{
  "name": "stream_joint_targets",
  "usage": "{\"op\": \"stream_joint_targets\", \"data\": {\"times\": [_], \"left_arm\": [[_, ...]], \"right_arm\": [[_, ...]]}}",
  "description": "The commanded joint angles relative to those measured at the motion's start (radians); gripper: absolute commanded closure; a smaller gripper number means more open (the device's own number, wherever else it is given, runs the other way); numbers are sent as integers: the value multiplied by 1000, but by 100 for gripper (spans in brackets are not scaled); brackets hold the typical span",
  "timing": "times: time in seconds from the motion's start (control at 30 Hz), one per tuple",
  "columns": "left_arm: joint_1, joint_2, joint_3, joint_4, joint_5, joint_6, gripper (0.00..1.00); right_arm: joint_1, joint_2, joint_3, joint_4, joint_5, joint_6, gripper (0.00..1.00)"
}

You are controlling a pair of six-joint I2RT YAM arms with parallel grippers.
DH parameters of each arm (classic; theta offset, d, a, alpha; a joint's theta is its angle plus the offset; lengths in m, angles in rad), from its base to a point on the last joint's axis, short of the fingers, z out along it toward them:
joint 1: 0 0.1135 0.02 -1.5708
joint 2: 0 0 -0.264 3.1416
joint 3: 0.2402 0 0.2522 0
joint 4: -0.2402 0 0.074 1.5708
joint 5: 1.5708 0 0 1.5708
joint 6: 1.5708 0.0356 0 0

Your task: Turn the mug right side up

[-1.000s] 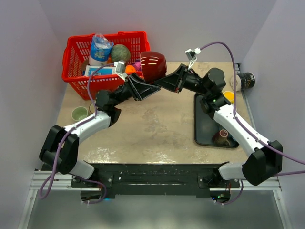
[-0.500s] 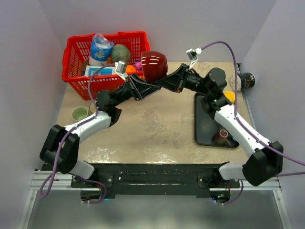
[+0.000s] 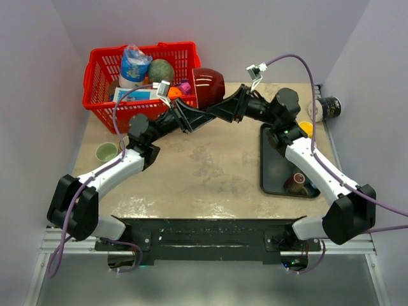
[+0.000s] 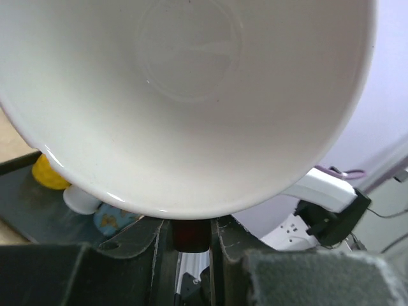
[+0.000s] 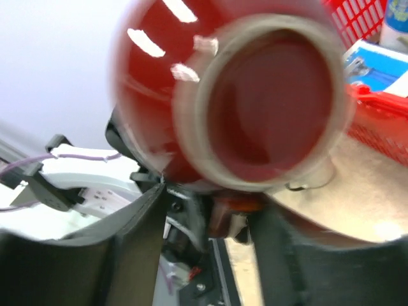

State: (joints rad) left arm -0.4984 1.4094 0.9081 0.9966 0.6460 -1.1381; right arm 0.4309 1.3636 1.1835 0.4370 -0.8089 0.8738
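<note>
The mug (image 3: 208,87), glossy dark red outside and white inside, hangs in the air in front of the basket, between both grippers. In the left wrist view its white inside (image 4: 191,95) faces the camera. My left gripper (image 4: 191,234) is shut on the mug's dark red handle, which sits pinched between the two fingers. In the right wrist view the mug's underside (image 5: 268,102) faces the camera, blurred. My right gripper (image 5: 217,210) stands slightly open just beside it, fingers (image 5: 127,236) a little apart with the mug's handle still between them. Seen from above, both gripper tips meet under the mug (image 3: 209,112).
A red basket (image 3: 102,71) with a bottle, a green ball and boxes stands at the back left, right behind the mug. A black tray (image 3: 273,167) holding a cup lies on the right. A small green cup (image 3: 106,152) is at the left, a dark can (image 3: 329,108) at the far right.
My right gripper's jaws have spread apart off the mug. The mug, held by the left gripper, has shifted slightly right and back. The left arm's elbow has swung a little.
</note>
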Motion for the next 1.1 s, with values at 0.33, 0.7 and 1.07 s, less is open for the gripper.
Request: {"op": "stream_joint_targets", "data": {"times": [0.33,0.7,1.07], "left_arm": [[4,-95,121,-510,-176,303,100],[4,-177,166,-809,-347,484,100],[3,-239,172,-1366,-611,676,100]], "right_arm": [[8,-38,36,-151,122,-209,5],[9,-54,53,-420,449,-309,1],[5,-23,133,-646,740,-366,1]]}}
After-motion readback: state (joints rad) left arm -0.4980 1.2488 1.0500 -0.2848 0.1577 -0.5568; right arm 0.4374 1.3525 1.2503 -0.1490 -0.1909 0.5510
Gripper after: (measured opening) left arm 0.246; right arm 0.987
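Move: Between both hands, gripped by its handle, the dark red mug has its body about 6 cm ahead of each hand point and 5 cm above. From the left hand, the free table spot it is carried towards lies roughly 15 cm left and 3 cm ahead, some 33 cm down. At the same low level and about 4 cm ahead, the white mug stands some 26 cm left and the green mug 36 cm left. The red basket's middle is about 26 cm ahead and 24 cm left, some 28 cm down. Carrying the dark red mug alone by its handle, the left hand sinks about 15 cm, first easing forward, then swinging left in front of the basket; its wrist rolls some 50 degrees, left side rising, with a counter-clockwise turn. The right fingers spread wide off the handle, and that hand goes down, forward and to its right, about 14 cm in all, turning clockwise and tipping its fingers downward. ##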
